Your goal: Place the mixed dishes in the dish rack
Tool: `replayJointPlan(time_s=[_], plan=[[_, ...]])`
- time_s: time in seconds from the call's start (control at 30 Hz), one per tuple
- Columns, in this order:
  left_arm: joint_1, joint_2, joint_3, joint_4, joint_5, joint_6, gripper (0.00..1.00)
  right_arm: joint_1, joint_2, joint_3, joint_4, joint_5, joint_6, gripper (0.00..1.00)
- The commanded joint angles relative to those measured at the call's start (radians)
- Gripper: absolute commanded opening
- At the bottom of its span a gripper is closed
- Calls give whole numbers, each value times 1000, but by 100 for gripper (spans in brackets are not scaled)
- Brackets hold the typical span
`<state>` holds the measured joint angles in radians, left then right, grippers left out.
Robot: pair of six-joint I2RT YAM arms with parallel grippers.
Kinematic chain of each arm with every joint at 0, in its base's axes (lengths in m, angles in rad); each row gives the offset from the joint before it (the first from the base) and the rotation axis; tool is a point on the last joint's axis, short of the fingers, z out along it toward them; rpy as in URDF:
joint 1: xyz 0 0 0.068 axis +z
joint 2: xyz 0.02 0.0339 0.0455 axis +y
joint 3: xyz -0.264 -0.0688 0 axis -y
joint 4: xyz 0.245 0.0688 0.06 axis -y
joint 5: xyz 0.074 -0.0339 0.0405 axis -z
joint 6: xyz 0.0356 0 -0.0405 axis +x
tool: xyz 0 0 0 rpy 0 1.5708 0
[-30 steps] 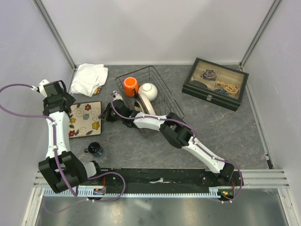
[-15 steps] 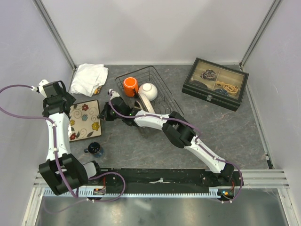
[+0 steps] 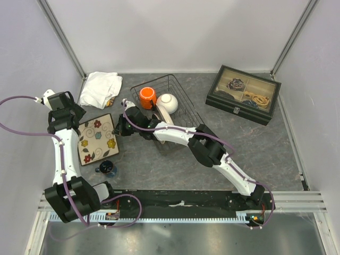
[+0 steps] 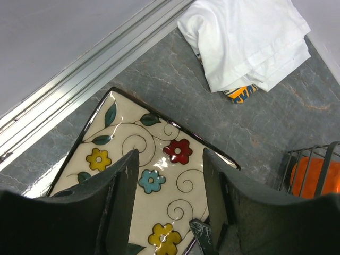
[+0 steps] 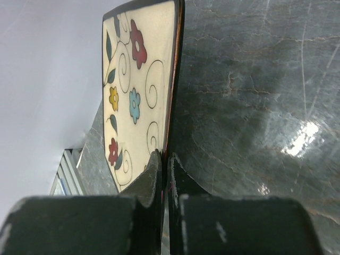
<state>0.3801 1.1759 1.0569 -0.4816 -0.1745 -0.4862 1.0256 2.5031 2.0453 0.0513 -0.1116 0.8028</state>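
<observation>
The square tan flower-patterned plate (image 3: pixel 97 139) lies at the left of the table, its right edge raised a little. My right gripper (image 3: pixel 118 130) is shut on that edge; the right wrist view shows the fingers (image 5: pixel 153 172) pinching the dark rim of the plate (image 5: pixel 139 79). My left gripper (image 4: pixel 170 159) hangs open over the plate (image 4: pixel 151 159), touching nothing, and sits at the plate's far left (image 3: pixel 70 114). The dish rack (image 3: pixel 185 118) holds the orange mug (image 3: pixel 147 97), the white bowl (image 3: pixel 167 101) and the cream brown-rimmed plate (image 3: pixel 161 111) standing on edge.
A folded white cloth (image 3: pixel 101 87) lies at the back left, near the rack. A black glass-lidded box (image 3: pixel 243 94) stands at the back right. A small dark cup (image 3: pixel 108 168) sits just in front of the flowered plate. Walls close in on both sides.
The right gripper has shifted slightly left while gripping the plate's edge; the plate has turned and slid, its near corner swinging toward the dark cup. The left arm has barely moved.
</observation>
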Motion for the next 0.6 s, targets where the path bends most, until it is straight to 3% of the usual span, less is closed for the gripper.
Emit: replayJointPlan(time_s=[0.0,0.57], plan=[[5,-32,15,3,23,-26,58,-1,-145,6,-1,16,-93,0],[5,-39,-21,6,116,-51,58,-71,-337,-160,-50,78,-143,0]])
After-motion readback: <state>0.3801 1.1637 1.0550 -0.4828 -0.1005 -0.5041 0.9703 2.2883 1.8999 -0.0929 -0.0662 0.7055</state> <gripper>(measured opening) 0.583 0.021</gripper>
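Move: Ahead and to the right of the right hand, which already holds the patterned square plate by its right-hand edge, the dish rack's middle lies about 24 cm right, 8 cm farther out and 2 cm lower. From the same hand, the standing plates are 20 cm right and 4 cm out; the orange mug is 15 cm right and 15 cm out. The dark blue mug sits 17 cm back, 4 cm left. For the left hand, the rack is about 40 cm right, 6 cm ahead, well below. Carrying the square plate by its edge between shut fingers, the right hand rises about 4 cm, then swings some 6 cm right, speeding up towards the dish rack and levelling off as it goes, with a slight forward drift near the end. The wrist rolls only a little, under 10 degrees, its left side dipping; the fingers keep their pinch. ##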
